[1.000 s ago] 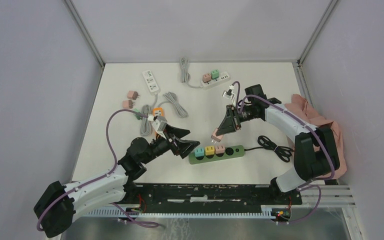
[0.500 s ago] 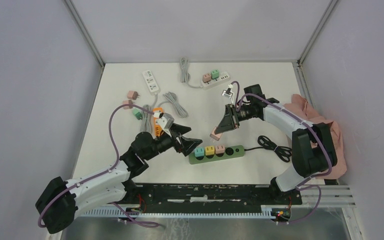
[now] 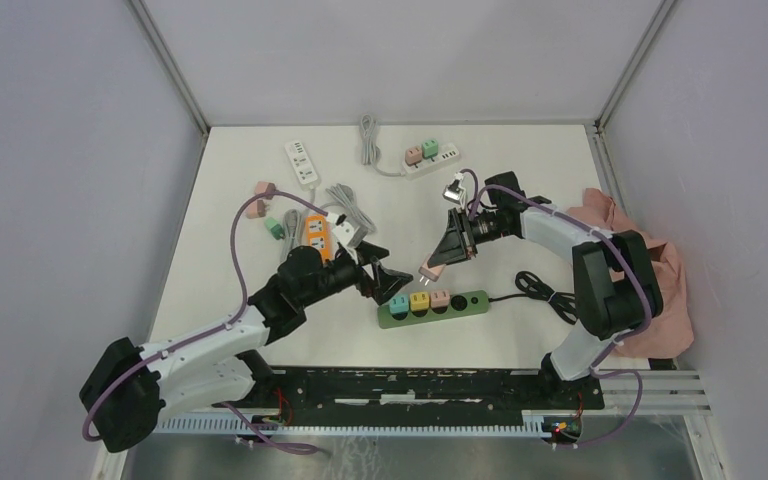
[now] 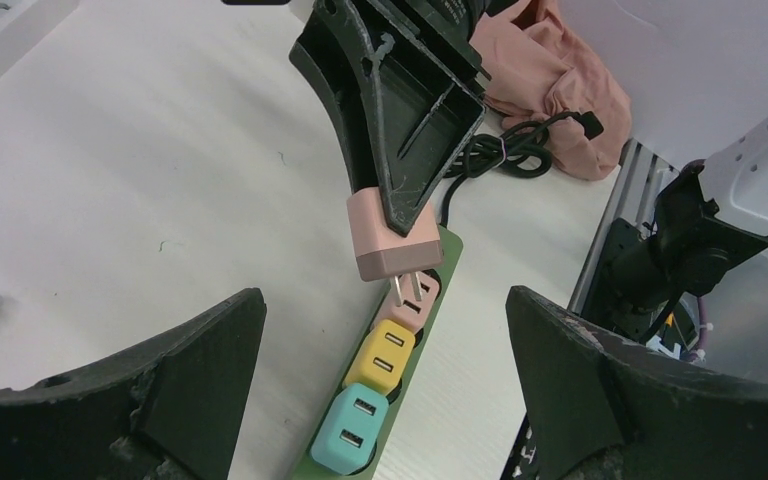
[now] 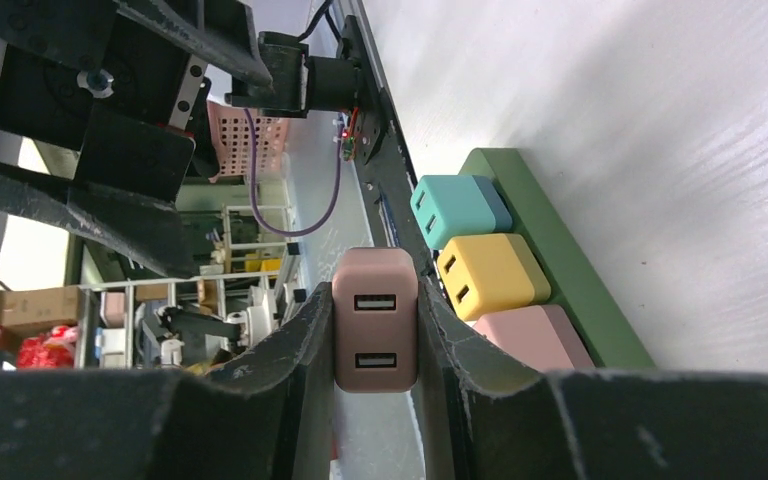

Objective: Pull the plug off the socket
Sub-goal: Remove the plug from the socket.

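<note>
A green power strip, the socket (image 3: 465,300), lies near the table's front. Teal (image 3: 398,303), yellow (image 3: 419,300) and pink (image 3: 440,298) plugs sit in it. My right gripper (image 3: 435,262) is shut on another pink plug (image 3: 427,271) and holds it in the air just above the strip. In the left wrist view this held plug (image 4: 393,240) shows bare prongs clear of the strip (image 4: 449,260). In the right wrist view the plug (image 5: 375,320) is pinched between both fingers (image 5: 290,350). My left gripper (image 3: 388,281) stands open and empty at the strip's left end.
Two white power strips (image 3: 301,162) (image 3: 438,164) lie at the back, an orange one (image 3: 315,232) and grey cables (image 3: 352,208) at the left. Loose pink plugs (image 3: 263,189) and a green one (image 3: 274,228) lie nearby. A black cable (image 3: 550,292) and a pink cloth (image 3: 660,262) are at the right.
My left arm has reached forward and to the right, bringing its open gripper closer to the strip's left end. The right gripper has kept the pink plug almost still above the strip.
</note>
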### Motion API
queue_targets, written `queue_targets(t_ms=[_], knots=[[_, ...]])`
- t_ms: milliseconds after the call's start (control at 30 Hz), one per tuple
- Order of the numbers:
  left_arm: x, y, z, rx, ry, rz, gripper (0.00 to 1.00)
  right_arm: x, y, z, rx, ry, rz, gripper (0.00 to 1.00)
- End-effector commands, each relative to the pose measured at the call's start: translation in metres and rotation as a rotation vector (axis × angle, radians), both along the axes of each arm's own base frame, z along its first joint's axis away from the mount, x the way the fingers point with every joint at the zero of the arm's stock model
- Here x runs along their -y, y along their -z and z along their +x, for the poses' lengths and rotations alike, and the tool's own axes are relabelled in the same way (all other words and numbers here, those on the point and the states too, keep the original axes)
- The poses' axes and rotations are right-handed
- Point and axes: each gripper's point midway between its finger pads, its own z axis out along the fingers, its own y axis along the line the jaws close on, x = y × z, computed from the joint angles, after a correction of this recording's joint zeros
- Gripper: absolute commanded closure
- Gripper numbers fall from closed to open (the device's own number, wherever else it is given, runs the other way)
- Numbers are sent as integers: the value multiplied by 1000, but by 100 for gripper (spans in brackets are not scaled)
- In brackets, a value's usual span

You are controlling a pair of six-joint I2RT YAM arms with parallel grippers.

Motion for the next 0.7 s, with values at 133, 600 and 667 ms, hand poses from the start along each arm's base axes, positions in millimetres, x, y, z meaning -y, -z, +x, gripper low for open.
queue_targets(t_ms=[133,600,667], knots=[[26,-15,13,-45,42,-5,5,-1,-8,13,-26,35,7,90],[57,19,31,-172,-207,199,4,1,-4,17,-53,53,-3,89],[62,24,31,-174,-226,229,4,1,-4,18,-52,54,-2,88]])
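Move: Some 8 cm to the right of the left hand, 3 cm ahead and about 3 cm lower, hangs the pink plug already clamped between the right hand's fingertips. On the green strip, roughly 10 cm below the left hand, the teal plug sits 6 cm back and level sideways, the yellow plug 5 cm back and 4 cm right, and the seated pink plug 5 cm back and 8 cm right. From the right hand, the held plug is right at the finger pads. Closing in on the held pink plug with fingers kept wide open, the left hand travels about 6 cm right and edges some 2 cm forward, sinking roughly 3 cm midway before levelling off. Its wrist rolls left side up and tips down, each about 10 degrees, while the right hand keeps its pinch and holds the plug out nearly still, easing about 1 cm forward. ##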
